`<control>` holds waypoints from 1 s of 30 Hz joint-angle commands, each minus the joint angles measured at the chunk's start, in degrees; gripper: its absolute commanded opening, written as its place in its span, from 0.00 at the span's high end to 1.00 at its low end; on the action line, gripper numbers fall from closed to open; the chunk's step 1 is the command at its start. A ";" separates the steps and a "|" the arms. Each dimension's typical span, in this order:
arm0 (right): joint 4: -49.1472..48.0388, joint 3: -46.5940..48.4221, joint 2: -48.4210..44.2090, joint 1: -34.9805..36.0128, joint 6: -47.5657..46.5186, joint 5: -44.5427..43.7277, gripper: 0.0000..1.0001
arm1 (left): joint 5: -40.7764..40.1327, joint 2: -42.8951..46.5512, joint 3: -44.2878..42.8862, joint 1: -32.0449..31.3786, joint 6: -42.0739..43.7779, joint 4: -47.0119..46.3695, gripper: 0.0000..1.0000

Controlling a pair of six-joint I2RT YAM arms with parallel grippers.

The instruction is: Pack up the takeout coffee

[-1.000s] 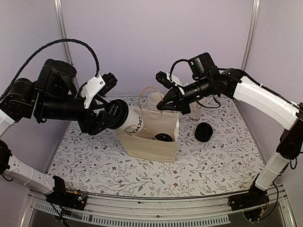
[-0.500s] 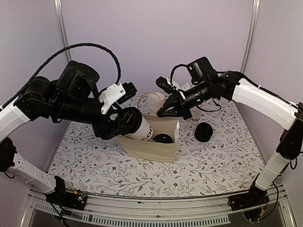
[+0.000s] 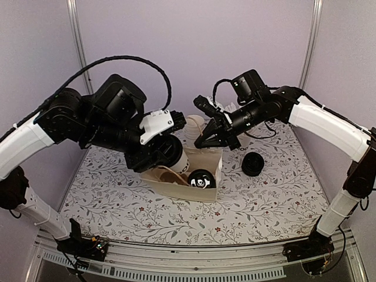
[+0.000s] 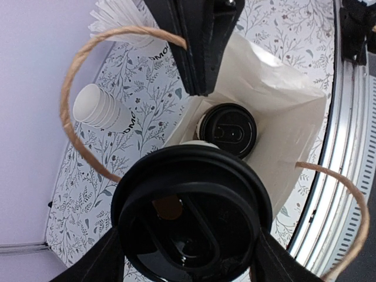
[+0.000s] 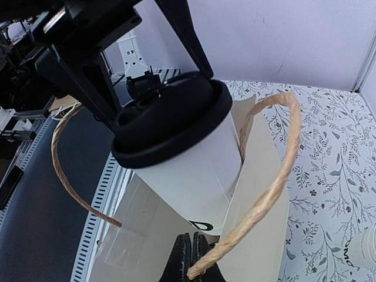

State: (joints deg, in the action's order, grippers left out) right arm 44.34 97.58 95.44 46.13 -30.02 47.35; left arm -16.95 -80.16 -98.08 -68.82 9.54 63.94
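Note:
My left gripper (image 3: 166,154) is shut on a takeout coffee (image 3: 180,162), a white paper cup with a black lid (image 4: 191,214). The cup hangs tilted in the mouth of the cream paper bag (image 3: 179,189). A second lidded takeout coffee (image 3: 201,178) stands inside the bag, at its right end (image 4: 228,129). At the bag's far rim my right gripper (image 3: 207,140) is shut on the paper by a loop handle (image 5: 276,170). In the right wrist view the held cup (image 5: 194,164) is just above my right gripper (image 5: 191,254), and the bag's wall (image 5: 258,229) rises beside it.
A loose black lid (image 3: 252,164) lies on the flowered table to the right of the bag. Behind the bag stand a white cup of straws (image 4: 120,20) and a stack of white cups (image 4: 97,107). The table's metal front rail (image 4: 341,147) is near.
My left arm has carried the cup right and down, from beside the bag into its mouth. The bag has sagged lower. My right gripper has kept its hold on the bag's rim.

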 commanded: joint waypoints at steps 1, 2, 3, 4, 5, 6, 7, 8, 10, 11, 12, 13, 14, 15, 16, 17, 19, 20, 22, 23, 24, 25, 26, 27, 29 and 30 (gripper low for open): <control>3.15 1.37 -0.68 0.67 -1.75 2.23 1.00 | 2.27 -2.28 -0.24 -1.10 3.27 2.66 0.55; 3.65 1.49 -0.76 0.71 -2.07 2.67 1.00 | 2.35 -2.47 -0.45 -1.34 3.29 2.82 0.55; 4.48 1.80 -0.78 0.79 -2.32 3.27 1.00 | 2.31 -2.66 -0.45 -1.60 3.24 2.85 0.55; 5.49 2.13 -0.78 0.88 -2.80 3.88 1.00 | 2.17 -2.79 -0.31 -1.73 3.33 2.85 0.55; 6.14 2.43 -0.71 1.03 -3.03 4.40 1.00 | 1.81 -3.07 0.04 -1.84 3.42 2.85 0.55; 6.94 2.61 -0.70 1.18 -3.31 4.90 1.00 | 1.30 -3.34 0.45 -1.92 3.60 2.92 0.55; 7.64 2.77 -0.57 1.47 -4.01 5.43 1.00 | 0.94 -3.72 0.91 -2.01 3.82 3.02 0.55; 8.17 2.86 -0.49 1.81 -4.37 5.55 1.00 | 0.48 -4.12 1.48 -2.09 4.23 2.97 0.56; 9.08 2.75 -0.28 2.79 -5.19 5.44 1.00 | -0.07 -4.68 2.71 -2.20 5.21 2.71 0.56; 9.31 2.71 -0.17 3.02 -5.69 5.39 1.00 | -0.03 -5.00 3.25 -2.26 5.69 2.61 0.56; 9.48 2.63 0.04 3.21 -5.89 5.57 1.00 | -0.02 -5.27 3.66 -2.33 6.11 2.52 0.56; 9.68 2.62 0.22 3.27 -6.05 6.04 1.00 | 0.09 -5.51 4.02 -2.48 6.57 2.43 0.56; 9.90 2.69 0.43 3.27 -6.18 6.49 1.00 | 0.26 -5.61 4.30 -2.70 6.93 2.32 0.56; 10.27 2.89 0.51 3.29 -6.34 6.93 1.00 | 0.33 -5.70 4.57 -2.79 7.40 2.14 0.56; 10.77 3.08 0.67 3.27 -6.57 7.45 1.00 | 0.46 -5.63 4.83 -2.88 7.85 2.03 0.56; 11.59 3.54 0.83 3.28 -6.88 8.09 1.00 | 0.34 -5.60 5.22 -2.91 8.26 1.80 0.55; 13.94 4.99 1.40 3.27 -8.30 9.69 1.00 | -0.11 -5.45 6.36 -2.90 9.54 1.19 0.55; 15.25 5.89 1.81 3.27 -8.96 10.63 0.99 | -0.57 -5.49 6.82 -2.97 10.08 0.70 0.56; 18.05 7.61 3.09 3.31 -10.66 12.15 0.99 | -1.35 -5.82 6.75 -3.34 10.63 0.32 0.56; 19.15 8.39 3.79 3.27 -11.31 12.80 0.98 | -1.92 -5.94 6.42 -3.73 10.86 0.24 0.57; 20.29 8.94 4.50 3.27 -11.69 13.31 0.98 | -2.39 -5.87 6.07 -4.17 11.07 0.02 0.57; 21.28 9.43 4.91 3.27 -12.40 13.71 0.98 | -2.91 -5.51 5.92 -4.57 11.37 -0.27 0.57; 22.12 9.73 5.36 3.29 -12.92 13.84 0.98 | -3.46 -5.12 6.12 -4.87 11.68 -0.91 0.57; 22.55 9.88 5.57 3.29 -13.08 13.74 0.97 | -3.78 -4.44 6.56 -5.11 12.05 -1.78 0.57; 22.83 9.83 5.92 3.27 -13.66 12.97 0.97 | -3.72 -3.13 8.20 -5.40 13.15 -4.15 0.57; 22.81 9.76 6.04 3.27 -13.95 12.27 0.97 | -3.37 -2.57 9.11 -5.42 13.82 -5.40 0.57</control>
State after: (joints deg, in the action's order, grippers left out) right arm 63.24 105.91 100.18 49.17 -40.69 58.48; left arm -19.22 -85.65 -91.26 -72.99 20.45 63.66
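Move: Over the paper bag, the left hand holds the lidded cup with its base just at the open mouth; the mouth's middle lies about 9 cm below this hand, 4 cm right and 1 cm ahead. The packed cup's lid sits some 19 cm below, 6 cm ahead and 10 cm right; the pinched handle is 3 cm ahead and 8 cm right, roughly level. From the right hand, already on that handle, the mouth is about 8 cm down, 4 cm left and 2 cm back. Lowering the held cup into the bag beside the packed cup, the left hand sinks about 8 cm, drifting slightly back and right and tipping its fingers some 15 degrees steeper, its grip kept. Meanwhile the right hand keeps the handle pinched and draws it about 6 cm back towards the bases, nearly level, turning some 15 degrees counter-clockwise. ##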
